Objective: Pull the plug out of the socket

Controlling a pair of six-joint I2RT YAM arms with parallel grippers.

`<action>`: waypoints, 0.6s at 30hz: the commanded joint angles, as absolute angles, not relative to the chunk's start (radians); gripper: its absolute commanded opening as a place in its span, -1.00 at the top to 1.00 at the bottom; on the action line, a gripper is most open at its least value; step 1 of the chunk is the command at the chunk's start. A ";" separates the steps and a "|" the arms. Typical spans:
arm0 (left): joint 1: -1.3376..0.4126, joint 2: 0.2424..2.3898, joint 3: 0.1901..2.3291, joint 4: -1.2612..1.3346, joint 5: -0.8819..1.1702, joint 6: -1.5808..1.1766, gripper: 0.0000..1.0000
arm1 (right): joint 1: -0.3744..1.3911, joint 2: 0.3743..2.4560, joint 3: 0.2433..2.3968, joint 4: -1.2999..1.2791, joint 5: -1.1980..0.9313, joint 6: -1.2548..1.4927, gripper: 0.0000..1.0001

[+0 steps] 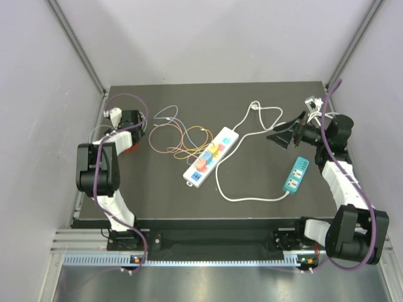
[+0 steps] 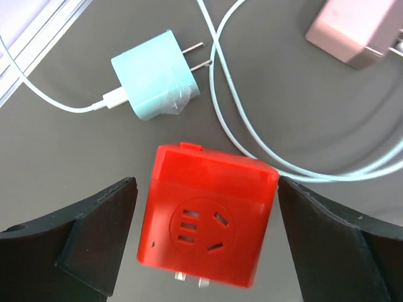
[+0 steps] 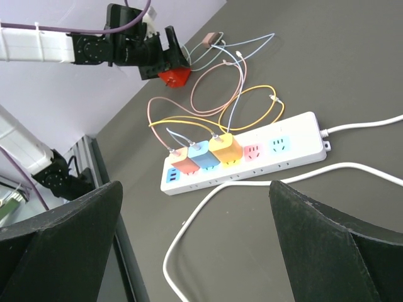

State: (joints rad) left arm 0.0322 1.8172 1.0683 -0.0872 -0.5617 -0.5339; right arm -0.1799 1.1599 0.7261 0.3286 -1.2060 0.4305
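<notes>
A red cube plug (image 2: 208,220) with its prongs showing sits between the fingers of my left gripper (image 2: 206,189), which is open, with a gap on the left side. In the top view the red plug (image 1: 128,148) is at the far left under the left gripper (image 1: 131,131). The white socket strip (image 1: 211,157) lies mid-table with salmon (image 3: 182,160), blue (image 3: 203,154) and yellow (image 3: 225,148) plugs in it. My right gripper (image 1: 280,137) hovers open to the right of the strip, holding nothing.
A teal charger (image 2: 154,75) and a pink charger (image 2: 352,31) lie unplugged beside the red plug, with thin cables looping around. A small teal strip (image 1: 296,174) and a white cord (image 1: 252,198) lie front right. Walls close in on both sides.
</notes>
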 commanded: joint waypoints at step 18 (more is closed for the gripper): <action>0.034 1.169 0.805 -0.008 0.378 -0.382 -0.98 | -0.109 1.184 0.811 -0.075 -1.284 -0.123 -0.99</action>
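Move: For the left gripper, the yellow plug on the white strip lies about 30 cm to the right and 3 cm back, at nearly the same height. The blue plug is some 27 cm right and 5 cm back, the orange one 25 cm right and 8 cm back. The red cube plug sits just under the open fingers. From the right gripper, the yellow plug is about 10 cm ahead, 18 cm left and 21 cm down. Lift the left gripper, already open, about 15 cm clear of the red cube plug, easing back a little, then carry it some 10 cm right towards the plugs on the white strip. Swing the fingers clockwise and flatter until they point nearly straight forward, keeping them open. Late on, start the open right gripper down about 2 cm, turning its wrist slightly. ##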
